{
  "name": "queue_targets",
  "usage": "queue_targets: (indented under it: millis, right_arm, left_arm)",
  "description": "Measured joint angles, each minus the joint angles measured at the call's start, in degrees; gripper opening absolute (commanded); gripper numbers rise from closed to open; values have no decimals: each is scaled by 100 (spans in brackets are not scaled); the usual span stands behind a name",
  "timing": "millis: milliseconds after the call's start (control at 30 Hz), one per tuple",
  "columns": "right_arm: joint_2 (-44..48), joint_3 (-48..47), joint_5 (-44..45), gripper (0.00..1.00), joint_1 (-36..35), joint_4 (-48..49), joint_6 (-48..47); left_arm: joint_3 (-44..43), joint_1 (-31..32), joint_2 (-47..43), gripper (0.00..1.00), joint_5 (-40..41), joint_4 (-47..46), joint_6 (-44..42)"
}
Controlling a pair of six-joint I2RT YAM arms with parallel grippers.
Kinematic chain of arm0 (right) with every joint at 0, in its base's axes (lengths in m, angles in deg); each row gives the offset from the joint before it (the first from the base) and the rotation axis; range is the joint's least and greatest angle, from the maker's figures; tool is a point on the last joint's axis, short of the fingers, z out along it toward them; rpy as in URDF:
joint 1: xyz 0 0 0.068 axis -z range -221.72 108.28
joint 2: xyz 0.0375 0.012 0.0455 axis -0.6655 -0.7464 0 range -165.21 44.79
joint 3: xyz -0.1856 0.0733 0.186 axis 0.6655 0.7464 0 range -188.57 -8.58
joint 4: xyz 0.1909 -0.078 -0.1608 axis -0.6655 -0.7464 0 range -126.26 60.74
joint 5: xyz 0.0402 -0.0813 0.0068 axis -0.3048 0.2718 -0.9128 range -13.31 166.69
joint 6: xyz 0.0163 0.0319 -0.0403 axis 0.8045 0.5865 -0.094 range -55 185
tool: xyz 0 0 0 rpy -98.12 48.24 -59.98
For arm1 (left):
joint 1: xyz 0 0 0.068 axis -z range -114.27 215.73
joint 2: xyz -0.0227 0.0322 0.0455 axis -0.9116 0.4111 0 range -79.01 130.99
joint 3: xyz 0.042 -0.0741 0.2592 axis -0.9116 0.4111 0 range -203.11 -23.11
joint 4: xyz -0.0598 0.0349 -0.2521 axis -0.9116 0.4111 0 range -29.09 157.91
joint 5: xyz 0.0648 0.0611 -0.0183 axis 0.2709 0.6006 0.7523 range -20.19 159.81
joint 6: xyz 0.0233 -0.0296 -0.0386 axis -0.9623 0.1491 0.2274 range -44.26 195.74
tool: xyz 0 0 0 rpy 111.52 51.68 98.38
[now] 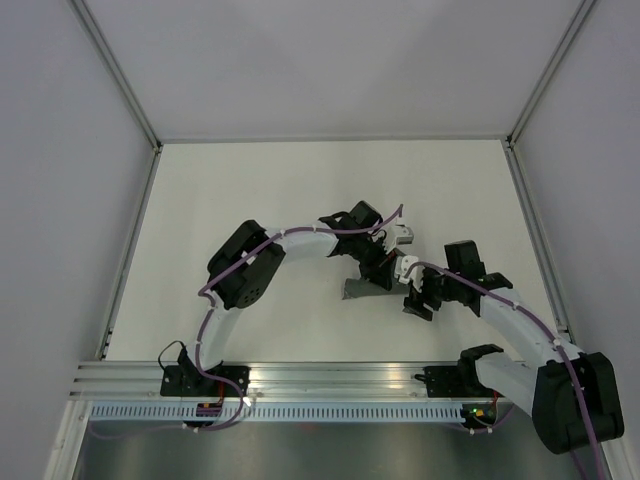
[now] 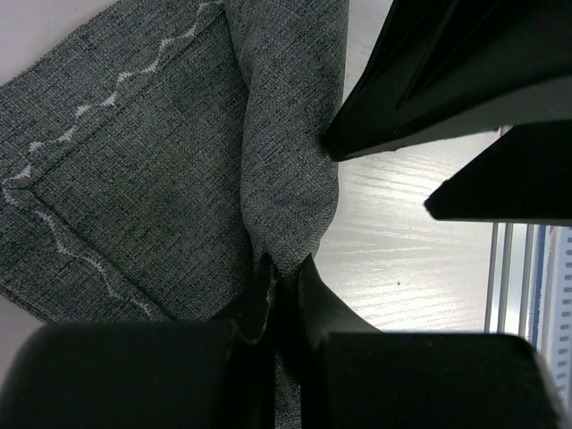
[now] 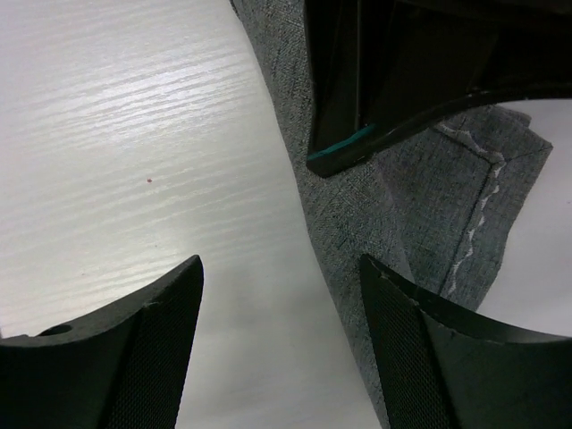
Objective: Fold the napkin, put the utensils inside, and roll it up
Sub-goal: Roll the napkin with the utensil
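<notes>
The napkin (image 1: pixel 358 291), a dark grey cloth with a pale wavy stitched line, lies bunched into a narrow fold near the table's middle. My left gripper (image 1: pixel 383 272) comes down on it from above. In the left wrist view its jaws (image 2: pixel 284 273) are shut on a raised ridge of the napkin (image 2: pixel 161 179). My right gripper (image 1: pixel 412 300) sits over the right end of the cloth. In the right wrist view it (image 3: pixel 281 268) stands open partly over bare table, with the napkin's edge (image 3: pixel 349 214) beside its right finger (image 3: pixel 402 313). The utensils are out of view.
The white table (image 1: pixel 300 190) is walled at the left, back and right. An aluminium rail (image 1: pixel 330 375) with both arm bases runs along the near edge. The two grippers stand very close together over the cloth.
</notes>
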Motion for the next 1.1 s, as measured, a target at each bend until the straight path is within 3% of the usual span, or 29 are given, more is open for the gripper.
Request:
queue_targets:
  millis: [400, 500, 767, 867, 900, 1067, 1100]
  right_arm:
    - [101, 564, 1414, 75, -1196, 1665, 299]
    - [-33, 592, 1641, 70, -1458, 1829, 302]
    - [-540, 581, 1934, 46, -1864, 2090, 369]
    - [-721, 503, 1930, 37, -1932, 2162, 433]
    - [-822, 459, 1919, 35, -1954, 2210, 446]
    - [-1333, 219, 1779, 26, -2031, 2524, 533]
    - [-1414, 179, 1753, 25, -2044, 2570, 538]
  left_arm:
    - [-293, -90, 258, 3, -509, 422, 195]
    - [-302, -92, 280, 4, -584, 507, 227]
    - [-306, -125, 310, 14, -715, 686, 339]
    - [-238, -188, 286, 23, -721, 686, 420]
    - [-184, -232, 262, 31, -719, 682, 459]
    - [258, -466, 37, 41, -680, 463, 686]
    - [356, -496, -26, 51, -673, 374, 761]
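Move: The left hand already pinches the rolled napkin, whose middle lies about 3 cm to this hand's right, with the stitched flap some 5 cm ahead and 3 cm to the right. The roll's right part lies about 3 cm ahead, 3 cm left and 3 cm below the open right hand; from there the same flap is roughly 8 cm ahead and 8 cm left, 4 cm lower. Leftward, about 6 cm, with some 3 cm forward and 3 cm down, the right hand comes in from the near side, straddles the roll and closes to pinch it beside the left fingers. The left hand keeps its pinch while drawing back nearly 2 cm and tipping its top forward, some 15 degrees in all; then it opens and slides about 3 cm left, partly forward again, the roll still between its fingers. ##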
